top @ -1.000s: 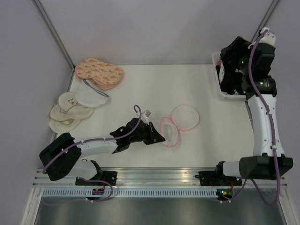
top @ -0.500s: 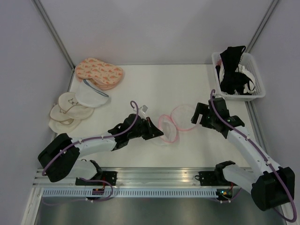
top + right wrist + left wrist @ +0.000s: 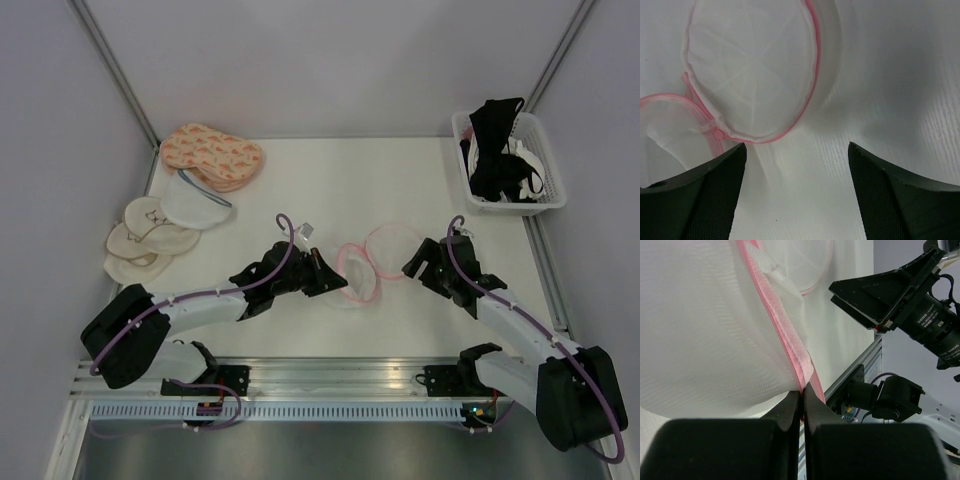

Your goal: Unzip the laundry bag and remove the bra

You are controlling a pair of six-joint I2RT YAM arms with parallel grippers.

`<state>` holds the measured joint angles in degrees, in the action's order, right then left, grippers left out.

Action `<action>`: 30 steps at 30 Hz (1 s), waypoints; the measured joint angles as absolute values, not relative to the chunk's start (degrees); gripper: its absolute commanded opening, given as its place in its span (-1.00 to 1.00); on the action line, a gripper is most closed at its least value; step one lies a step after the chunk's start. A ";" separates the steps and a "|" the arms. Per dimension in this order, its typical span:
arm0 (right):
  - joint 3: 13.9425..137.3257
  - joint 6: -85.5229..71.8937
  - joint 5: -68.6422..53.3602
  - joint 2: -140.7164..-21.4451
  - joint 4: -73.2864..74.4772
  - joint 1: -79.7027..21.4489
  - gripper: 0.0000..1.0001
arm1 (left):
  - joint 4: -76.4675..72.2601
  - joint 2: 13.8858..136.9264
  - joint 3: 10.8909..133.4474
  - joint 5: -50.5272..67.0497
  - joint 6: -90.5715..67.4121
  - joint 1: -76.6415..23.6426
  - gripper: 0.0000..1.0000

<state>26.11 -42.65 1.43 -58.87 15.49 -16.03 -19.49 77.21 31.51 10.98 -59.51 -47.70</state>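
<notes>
The laundry bag [image 3: 392, 249] lies unzipped in the middle of the table, its two white mesh halves with pink rims spread side by side. My left gripper [image 3: 336, 285] is shut on the pink zip rim [image 3: 784, 340] of the left half [image 3: 710, 335]. My right gripper [image 3: 414, 263] hovers low just right of the other half [image 3: 755, 65]. In the right wrist view the right gripper [image 3: 796, 172] is open, with bare table between its fingers [image 3: 715, 200]. The black bra [image 3: 492, 150] lies draped in the white basket [image 3: 548, 196] at the back right.
Peach patterned pads [image 3: 212, 154], a white mesh piece [image 3: 194, 204] and cream round pads [image 3: 145, 238] lie at the back left. White garments share the basket with the bra. The right arm's wrist camera [image 3: 920, 315] shows close by in the left wrist view.
My right arm has swung from above the basket down to the table beside the bag's right half. The left gripper has kept its hold on the rim.
</notes>
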 measured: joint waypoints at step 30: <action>29.36 -39.53 5.19 -59.00 3.09 -16.01 -0.99 | -19.81 77.76 31.35 12.71 -58.78 -45.63 -0.95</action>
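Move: Ahead of the open right hand lies the right-hand rim of the laundry bag's opened lid, about 5 cm forward, 2 cm left and 3 cm below; the lid's middle is some 6 cm forward and 6 cm left. The bag body, its rim still held by the left hand, is centred about 13 cm left and 1 cm forward. From the left hand, the lid's right-hand rim is roughly 15 cm right, 6 cm forward and 9 cm lower. Reaching forward about 5 cm and slightly left, the right hand sinks some 2 cm onto the lid's pink rim and shuts its fingers from nearly wide open, pinching the edge. It then lifts the rim about 8 cm, tipping the fingers up some 10 degrees, while the left hand stays nearly put and keeps its hold on the body's rim. ##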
